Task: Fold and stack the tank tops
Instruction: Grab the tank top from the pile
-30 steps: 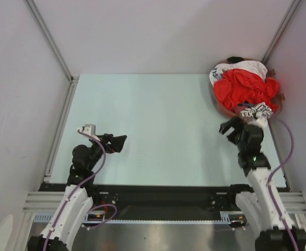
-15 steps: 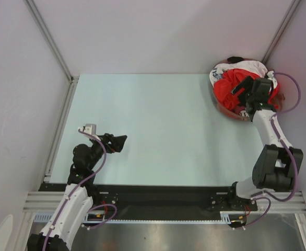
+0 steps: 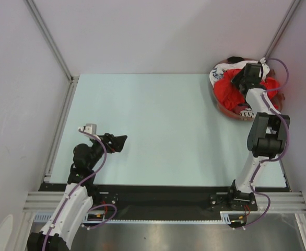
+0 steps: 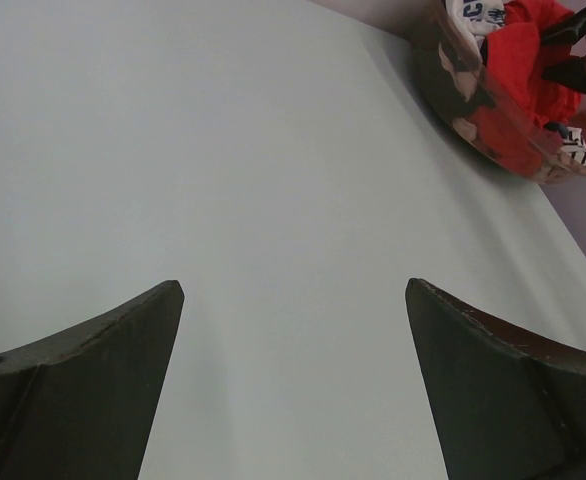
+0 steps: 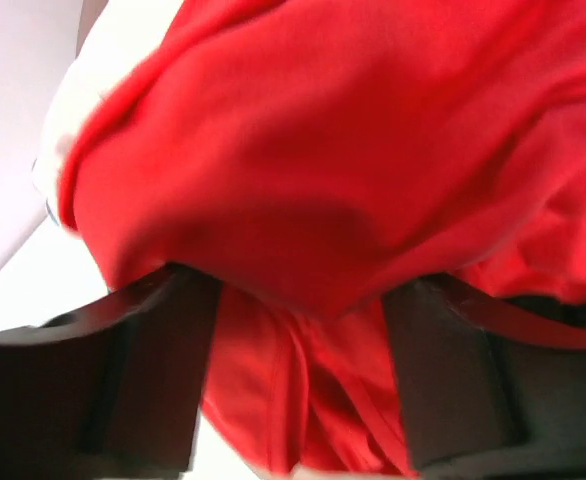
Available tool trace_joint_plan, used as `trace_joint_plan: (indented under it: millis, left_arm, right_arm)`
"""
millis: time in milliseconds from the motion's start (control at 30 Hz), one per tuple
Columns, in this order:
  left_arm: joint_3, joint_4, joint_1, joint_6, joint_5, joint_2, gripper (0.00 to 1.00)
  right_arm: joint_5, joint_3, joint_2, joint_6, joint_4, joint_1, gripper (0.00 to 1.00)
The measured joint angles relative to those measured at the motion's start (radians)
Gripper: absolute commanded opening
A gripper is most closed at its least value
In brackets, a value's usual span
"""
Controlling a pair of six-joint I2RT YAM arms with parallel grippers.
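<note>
The tank tops lie heaped in a shallow basket at the table's far right corner. A bright red tank top lies uppermost, a white printed one sits behind it, and a black-and-white striped one hangs at the front. My right gripper is pressed down into the heap. In the right wrist view its jaws stand apart with folds of the red tank top bunched between the fingers. My left gripper hovers open over bare table at the near left, nothing between its fingers.
The basket has a mottled brown wall and sits against the right frame post. Grey walls close the table at back and sides, and a metal rail runs along its left edge. The pale green tabletop stretches between the arms.
The right arm has moved from just in front of the basket further back over it and brought its gripper onto the red cloth. The left arm has not moved.
</note>
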Motion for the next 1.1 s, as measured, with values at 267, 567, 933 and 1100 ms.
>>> trace_joint_plan:
  millis: [267, 567, 933, 1100]
  left_arm:
    - [0.000, 0.008, -0.001, 0.000, 0.000, 0.023, 1.00]
    - [0.000, 0.007, -0.001, 0.000, 0.000, 0.019, 1.00]
    - [0.000, 0.007, -0.002, 0.000, 0.000, 0.004, 1.00]
    - [0.000, 0.006, -0.002, 0.000, 0.000, -0.008, 1.00]
  right_arm:
    - [0.058, 0.232, 0.095, -0.095, -0.073, 0.053, 0.00]
    - [0.056, 0.261, -0.079, -0.204, -0.103, 0.234, 0.00]
    - [0.031, 0.297, -0.512, -0.385, -0.127, 0.696, 0.00]
    - [-0.006, 0.371, -0.600, -0.396, -0.134, 0.760, 0.00]
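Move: The red tank top lies bunched right at the right fingertips, its middle about 2 cm below them and level with them both ways. In the same basket the white shirt is some 6 cm farther out and 3 cm to the left, and the striped cloth roughly 12 cm back towards the base and 7 cm to the right, both a little below the hand. From the left hand the red top is some 28 cm ahead and 57 cm to the right, at much the same height. The red tank top is pinched as the right fingers, part open around its folds, reach about 4 cm farther forward and shut. Keeping that pinch, the right hand pulls it up some 40 cm, sweeping left and then also back, away from the basket and over the open table, while the wrist tips the fingers upward and turns them counter-clockwise, each roughly 45 degrees. ##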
